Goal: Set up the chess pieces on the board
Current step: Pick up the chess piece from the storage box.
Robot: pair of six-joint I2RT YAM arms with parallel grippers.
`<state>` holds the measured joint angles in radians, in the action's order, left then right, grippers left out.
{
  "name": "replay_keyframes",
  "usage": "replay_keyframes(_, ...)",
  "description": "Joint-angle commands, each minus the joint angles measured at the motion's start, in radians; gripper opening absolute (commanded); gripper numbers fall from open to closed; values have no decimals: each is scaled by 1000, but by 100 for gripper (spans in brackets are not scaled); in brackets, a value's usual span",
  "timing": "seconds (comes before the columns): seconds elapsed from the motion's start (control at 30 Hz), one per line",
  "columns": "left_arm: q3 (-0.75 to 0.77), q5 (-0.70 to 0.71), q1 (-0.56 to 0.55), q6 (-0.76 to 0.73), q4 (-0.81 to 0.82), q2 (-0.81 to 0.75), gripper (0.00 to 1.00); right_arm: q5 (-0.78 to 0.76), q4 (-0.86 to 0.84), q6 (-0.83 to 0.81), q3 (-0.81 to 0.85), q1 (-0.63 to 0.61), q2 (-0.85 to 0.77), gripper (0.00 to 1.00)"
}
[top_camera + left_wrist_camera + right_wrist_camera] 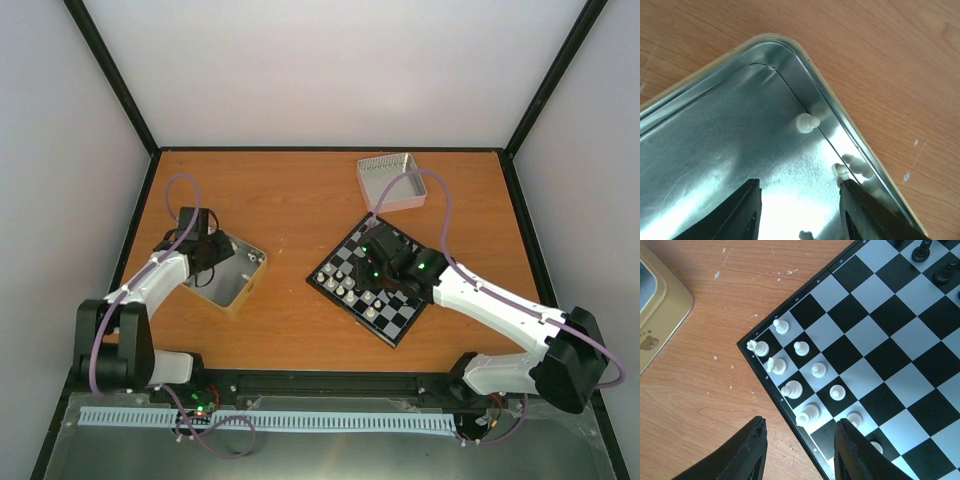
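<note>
The board (396, 320) lies turned at an angle right of centre. Several cream-white chess pieces (791, 388) stand in two rows along its near-left corner, and black chessmen (922, 250) stand at the far side. My right gripper (800, 440) hangs open over that corner's frame, holding nothing; from above it (378, 262) is over the board. My left gripper (800, 202) is open, above the silver tray (700, 130). One white piece (807, 122) lies ahead of it near the tray's corner. Another white piece (841, 170) lies at the tip of the right finger (860, 210). A third white piece (805, 235) shows at the bottom edge between the fingers.
The left tray (250, 285) sits on the wooden table at the left; its gold outer wall (662, 305) shows in the right wrist view. A second silver tray (390, 180) stands at the back behind the board. White walls enclose the table.
</note>
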<state>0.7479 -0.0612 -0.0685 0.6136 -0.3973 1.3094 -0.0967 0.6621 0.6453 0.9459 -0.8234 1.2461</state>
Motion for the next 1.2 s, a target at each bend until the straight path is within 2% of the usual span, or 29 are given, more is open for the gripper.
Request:
replay_keyframes(0.0, -17, 51, 4, -125, 199, 72, 46, -13, -43, 23, -6, 4, -12, 38)
replay_keyframes(0.17, -22, 64, 4, -178, 314, 158, 47, 4, -25, -9, 1, 7, -17, 38)
replay_keyframes(0.3, 40, 11, 4, -240, 318, 253, 46, 8, -12, -29, 11, 9, -23, 38)
replay_keyframes(0.4, 82, 34, 4, -270, 281, 306, 43, 1, -9, -35, 12, 13, -30, 38)
replay_keyframes(0.73, 96, -6, 3, -369, 314, 326, 43, 11, -4, -33, 17, 16, -29, 38)
replay_keyframes(0.97, 126, 38, 3, -389, 317, 351, 23, 15, 22, -49, 40, 17, -13, 37)
replay_keyframes(1.17, 170, 48, 3, -397, 308, 385, 16, 22, 19, -27, 42, 17, -8, 37)
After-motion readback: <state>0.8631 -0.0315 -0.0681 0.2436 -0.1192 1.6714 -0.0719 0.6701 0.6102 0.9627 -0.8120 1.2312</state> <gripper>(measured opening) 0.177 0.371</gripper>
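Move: The chess piece the left hand is going for stands in the far corner of the storage box, about 6 cm straight ahead of its open fingers and 5 cm lower. That corner of the box is 2 cm beyond the piece and 3 cm to its left; a second white piece lies along the far wall, some 3 cm right of the first and 2 cm nearer. From the right hand, the target piece is roughly 12 cm ahead, 32 cm left and 11 cm down. With its fingers half open, the left hand reaches forward and down together into the far corner of the storage box, sinking about 5 cm while turning clockwise and rolling its left side up, some 15 degrees each. Once low it stops sinking and creeps on forward to the piece, about 7 cm ahead in all and rising very slightly at the end, as the fingers narrow to less than half their gap and close in on both sides of the piece. ##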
